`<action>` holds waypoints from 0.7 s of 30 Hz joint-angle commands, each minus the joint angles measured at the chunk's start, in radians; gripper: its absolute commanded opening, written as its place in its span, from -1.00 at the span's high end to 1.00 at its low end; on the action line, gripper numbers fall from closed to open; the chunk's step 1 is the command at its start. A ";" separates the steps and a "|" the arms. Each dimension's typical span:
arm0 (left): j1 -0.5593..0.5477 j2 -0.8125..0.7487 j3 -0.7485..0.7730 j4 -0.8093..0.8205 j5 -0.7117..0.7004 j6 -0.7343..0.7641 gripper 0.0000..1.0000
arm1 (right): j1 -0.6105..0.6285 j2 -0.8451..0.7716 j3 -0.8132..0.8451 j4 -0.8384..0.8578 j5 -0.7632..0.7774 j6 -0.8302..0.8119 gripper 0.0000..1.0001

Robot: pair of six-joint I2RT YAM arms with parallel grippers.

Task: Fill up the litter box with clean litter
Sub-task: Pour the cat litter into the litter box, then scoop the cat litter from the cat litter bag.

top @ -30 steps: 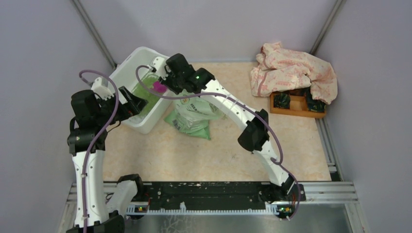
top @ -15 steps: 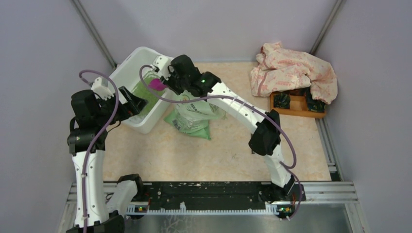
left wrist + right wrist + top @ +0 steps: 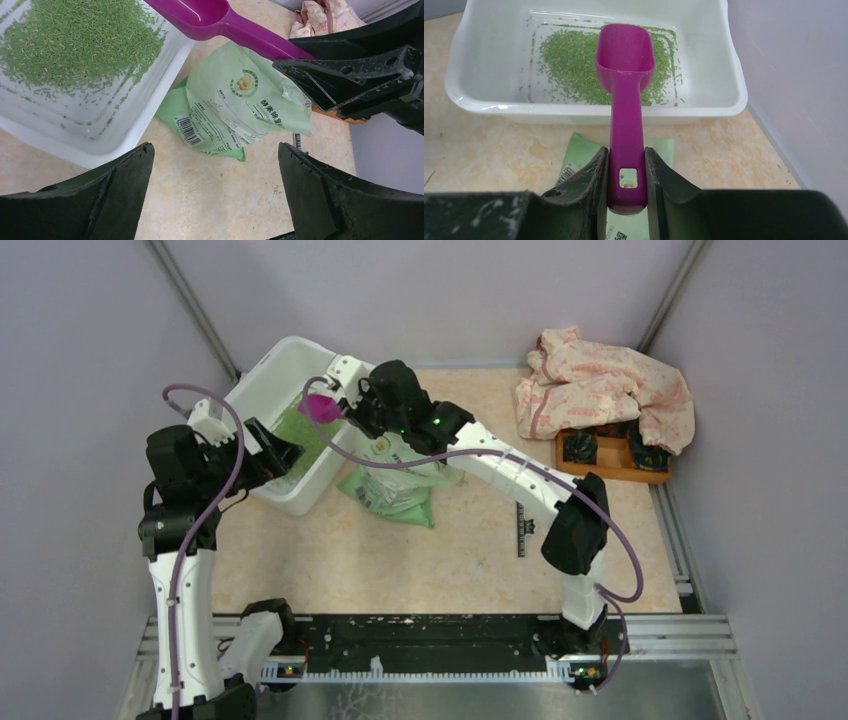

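Note:
The white litter box point(image 3: 262, 380) stands at the back left, and a patch of clean litter point(image 3: 569, 67) lies on its floor. My right gripper point(image 3: 627, 170) is shut on the handle of a magenta scoop point(image 3: 626, 75). The scoop's bowl hangs empty, open side up, above the litter and just inside the box's near rim point(image 3: 589, 119). My left gripper point(image 3: 215, 185) is open with nothing between its fingers. It hovers over the box. The same litter point(image 3: 75, 45) and scoop point(image 3: 210, 15) also show in the left wrist view.
A light green printed bag point(image 3: 395, 480) lies on the table against the box, under my right wrist. A pink patterned cloth point(image 3: 605, 390) drapes over an orange wooden tray point(image 3: 610, 468) at the back right. A small dark strip point(image 3: 520, 530) lies mid-table. Grey walls close in on three sides.
My right arm's elbow has swung out to the right and the wrist has drawn back a little, keeping the scoop over the box. The left arm has not moved.

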 commanded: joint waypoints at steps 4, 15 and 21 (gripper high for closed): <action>0.005 -0.004 0.038 0.007 0.018 -0.013 -0.97 | 0.005 -0.180 -0.129 0.188 -0.006 -0.002 1.00; 0.005 0.018 0.056 0.033 0.044 -0.023 -0.97 | -0.061 -0.546 -0.447 0.200 -0.037 -0.002 1.00; 0.006 0.040 0.036 0.078 0.063 -0.040 -0.98 | -0.163 -0.673 -0.399 -0.119 -0.114 -0.031 1.00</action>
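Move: My right hand grips the scoop by its handle, blade reaching out over the litter box. The cat litter bag lies about 24 cm below that hand, some 6 cm to its right and 1 cm back. The litter box's middle is roughly 9 cm ahead, 16 cm left and 23 cm down. From my idle left hand, the bag is about 8 cm ahead and 15 cm right, some 26 cm lower. I swing the emptied scoop away from the litter box with my right hand and carry it over the cat litter bag, about 13 cm to the right, some 8 cm up and 5 cm back. The sweep starts slowly, back and right, then speeds up rightward and climbs; my wrist tips the blade up around 10 degrees while the fingers keep their hold on the handle. ##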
